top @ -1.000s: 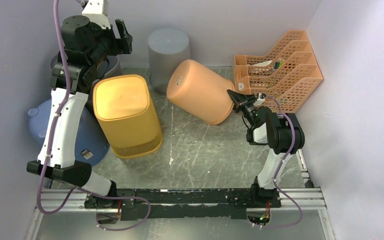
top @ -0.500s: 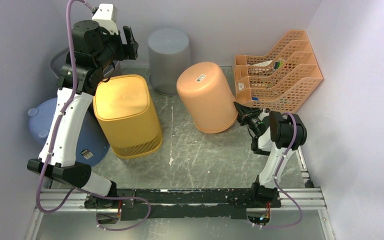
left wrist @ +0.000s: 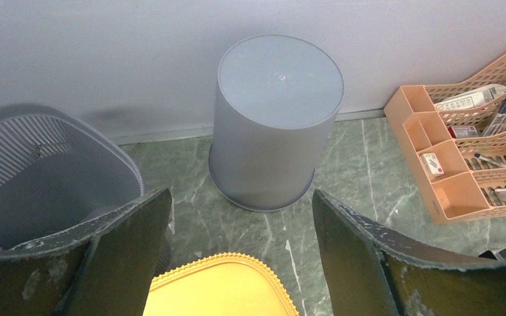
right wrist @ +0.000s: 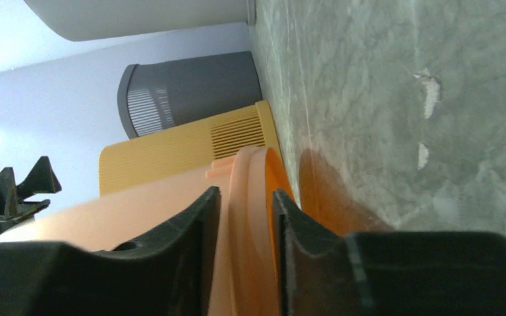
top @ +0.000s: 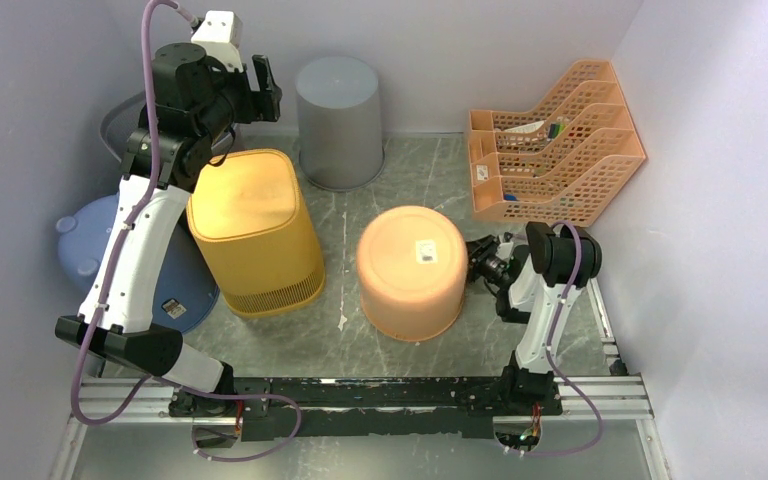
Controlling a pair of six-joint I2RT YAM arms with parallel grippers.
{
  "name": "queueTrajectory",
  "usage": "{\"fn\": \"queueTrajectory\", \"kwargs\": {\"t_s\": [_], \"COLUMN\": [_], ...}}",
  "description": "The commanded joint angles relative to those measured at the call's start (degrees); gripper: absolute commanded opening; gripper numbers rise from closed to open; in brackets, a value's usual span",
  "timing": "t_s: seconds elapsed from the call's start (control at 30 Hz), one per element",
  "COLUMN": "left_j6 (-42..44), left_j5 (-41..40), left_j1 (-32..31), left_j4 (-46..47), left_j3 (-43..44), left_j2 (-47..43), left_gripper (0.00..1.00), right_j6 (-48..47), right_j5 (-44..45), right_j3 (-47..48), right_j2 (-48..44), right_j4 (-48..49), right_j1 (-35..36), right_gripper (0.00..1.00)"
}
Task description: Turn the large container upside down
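Note:
The large container point(top: 410, 270), a peach-orange bucket with a white label on its base, stands upside down on the marble table near the middle. My right gripper point(top: 478, 262) sits low at its right side. In the right wrist view the container's rim point(right wrist: 250, 178) runs between the fingers of the right gripper point(right wrist: 245, 194), which are parted with slim gaps on either side. My left gripper point(top: 260, 85) hangs high at the back left, wide open and empty. The left gripper point(left wrist: 240, 194) points nearly level above the yellow bin's corner.
A yellow bin point(top: 255, 230) stands upside down left of the container. An inverted grey bucket point(top: 338, 120) is at the back wall, with a grey ribbed basket point(left wrist: 39, 171) beside it. A blue tub point(top: 175, 285) lies far left. An orange file rack point(top: 560, 140) fills the back right corner.
The container swung from lying tilted at the back to standing upside down nearer the front. The right gripper came down and forward with it, and its jaws have parted. The left arm shifted slightly.

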Motion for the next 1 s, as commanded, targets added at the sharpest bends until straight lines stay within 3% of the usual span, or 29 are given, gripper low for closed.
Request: {"fn": "queueTrajectory", "kwargs": {"t_s": [0.0, 0.2, 0.63, 0.77, 0.97], "left_j6": [0.66, 1.39, 1.94, 2.1, 1.71], "left_j5": [-1.03, -1.66, -1.84, -1.75, -1.14], "left_j1": [-0.48, -0.48, -0.52, -0.48, -0.32], "left_j4": [1.92, 1.13, 2.08, 1.69, 1.73], "left_j3": [0.23, 1.1, -0.56, -0.28, -0.54], "left_j2": [-0.59, -0.99, -1.33, -0.7, 0.7], "left_gripper": [0.9, 0.9, 0.91, 0.92, 0.93], "right_j6": [-5.73, -6.44, -23.33, -34.4, -60.48], "right_j5": [-2.97, -2.8, -0.23, 1.38, 11.4], "right_j3": [1.89, 7.26, 22.18, 30.33, 48.78], "right_j2": [1.51, 0.13, -20.13, -25.78, -30.3], "right_j4": [15.51, 11.0, -20.79, -38.32, -78.51], "right_j1": [0.24, 0.2, 0.48, 1.52, 8.46], "right_gripper": [0.41, 0.59, 0.63, 0.64, 0.66]}}
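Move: The right hand is still at the rim of the upturned orange container, whose middle lies about 12 cm to the hand's left, 5 cm back and some 7 cm higher. The tray rack stands roughly 22 cm ahead and 17 cm right, the grey upturned bin about 22 cm ahead and 28 cm left. The yellow bin is level ahead, some 42 cm left. From the left hand the orange container lies about 33 cm right, 12 cm back and 34 cm below. Open the right gripper to about two-thirds to let go of the orange container's rim, then draw the hand away from the container, forward about 12 cm while climbing, slowly at first then fast, some 23 cm. On the way roll the wrist about 55 degrees around the fingers' pointing line, counter-clockwise seen from behind the hand, fingers kept open. ##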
